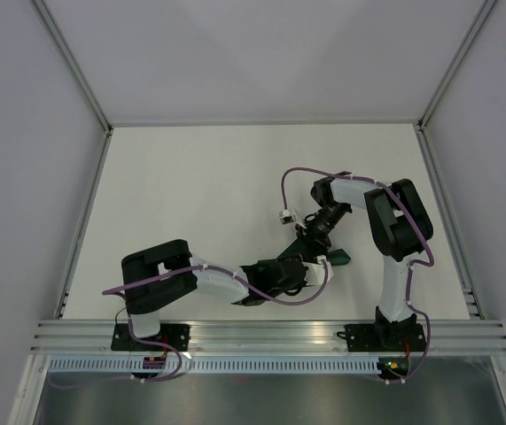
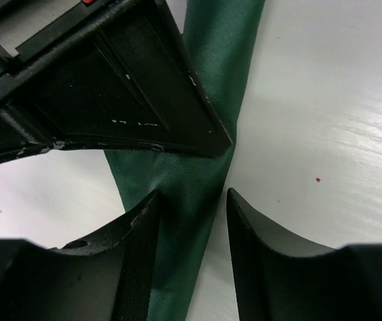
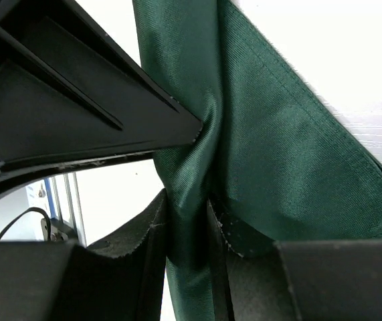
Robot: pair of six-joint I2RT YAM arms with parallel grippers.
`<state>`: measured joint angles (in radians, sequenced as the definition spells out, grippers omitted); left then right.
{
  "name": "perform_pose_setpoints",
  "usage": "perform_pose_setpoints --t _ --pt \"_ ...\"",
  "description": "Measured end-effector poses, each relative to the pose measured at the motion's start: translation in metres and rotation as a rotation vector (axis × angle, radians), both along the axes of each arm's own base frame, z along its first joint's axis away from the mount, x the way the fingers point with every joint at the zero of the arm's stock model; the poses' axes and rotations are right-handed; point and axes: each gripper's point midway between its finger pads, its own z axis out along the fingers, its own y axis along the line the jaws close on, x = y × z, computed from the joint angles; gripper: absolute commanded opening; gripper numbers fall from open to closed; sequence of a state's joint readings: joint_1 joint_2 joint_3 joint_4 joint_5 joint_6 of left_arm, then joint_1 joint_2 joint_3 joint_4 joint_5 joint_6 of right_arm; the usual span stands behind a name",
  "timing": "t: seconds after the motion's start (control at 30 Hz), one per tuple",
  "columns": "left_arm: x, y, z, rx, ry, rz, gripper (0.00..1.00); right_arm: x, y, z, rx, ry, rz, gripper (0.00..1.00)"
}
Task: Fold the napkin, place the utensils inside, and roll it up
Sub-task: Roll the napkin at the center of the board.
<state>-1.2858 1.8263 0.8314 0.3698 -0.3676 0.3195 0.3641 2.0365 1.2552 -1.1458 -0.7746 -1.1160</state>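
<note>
The dark green napkin (image 3: 277, 147) is bunched into a narrow strip, with its stitched hem in the right wrist view. My right gripper (image 3: 186, 200) is shut on a gathered fold of it. In the left wrist view the strip of napkin (image 2: 227, 67) runs between the fingers of my left gripper (image 2: 193, 192), which stands open with bare table showing beside the right finger (image 2: 257, 247). From above, the two grippers meet near the table's middle front, left gripper (image 1: 301, 270) and right gripper (image 1: 310, 237), and only small bits of the napkin (image 1: 338, 258) show. No utensils are in view.
The white table (image 1: 190, 195) is bounded by grey walls with metal posts at the sides and back. An aluminium rail (image 1: 270, 332) carrying both arm bases runs along the near edge. The other gripper's black body fills the top left of each wrist view.
</note>
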Motion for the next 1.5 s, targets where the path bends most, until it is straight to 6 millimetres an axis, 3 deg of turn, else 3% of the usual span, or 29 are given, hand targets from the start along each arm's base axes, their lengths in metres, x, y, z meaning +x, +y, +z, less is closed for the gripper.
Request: perform_pose_setpoints --t 0.17,0.3,0.37,0.73,0.9,1.2,1.5 --pt "0.005 0.000 -0.003 0.008 0.015 0.006 0.31 -0.001 0.000 0.000 -0.004 0.012 -0.005 0.34" --pt "0.003 -0.001 -0.005 0.014 0.045 -0.009 0.08 0.000 0.000 0.000 -0.006 0.014 -0.008 0.34" --pt "0.002 -0.002 -0.005 0.018 0.057 -0.014 0.02 -0.001 0.000 0.000 -0.007 0.016 -0.011 0.34" --pt "0.005 -0.005 -0.006 -0.010 0.155 -0.032 0.02 -0.003 -0.001 0.009 -0.027 0.033 -0.045 0.65" --pt "0.007 -0.007 -0.006 -0.036 0.198 -0.036 0.02 0.010 -0.005 0.012 -0.037 -0.046 -0.067 0.69" --pt "0.011 -0.007 -0.005 -0.058 0.275 -0.045 0.02 0.066 -0.017 0.030 -0.012 -0.285 -0.190 0.70" --pt "0.019 -0.002 -0.003 -0.091 0.447 -0.048 0.02 0.093 -0.056 0.069 0.055 -0.436 -0.385 0.70"
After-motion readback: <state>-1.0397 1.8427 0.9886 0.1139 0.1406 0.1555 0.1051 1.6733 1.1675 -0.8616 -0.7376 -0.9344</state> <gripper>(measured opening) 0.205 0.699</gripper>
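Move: Between the left hand's half-open fingers lies the napkin roll, its middle about 1 cm ahead, 2 cm right and 1 cm below. The right hand already grips the roll; its middle is some 3 cm to that hand's left and 1 cm back. The loose flap lies about 5 cm ahead of the left hand and 1 cm right, and the roll's right end roughly 2 cm ahead and 12 cm right of the left hand. Closing on the roll with barely any travel, the left fingers pinch it and keep their grip, then ease about 2 cm forward while tipping some 25 degrees to point more steeply down. Once they hold it, the right hand opens, comes free and pulls away forward some 9 cm, also rising about 7 cm and drifting right, its fingers tilting up and turning clockwise. ##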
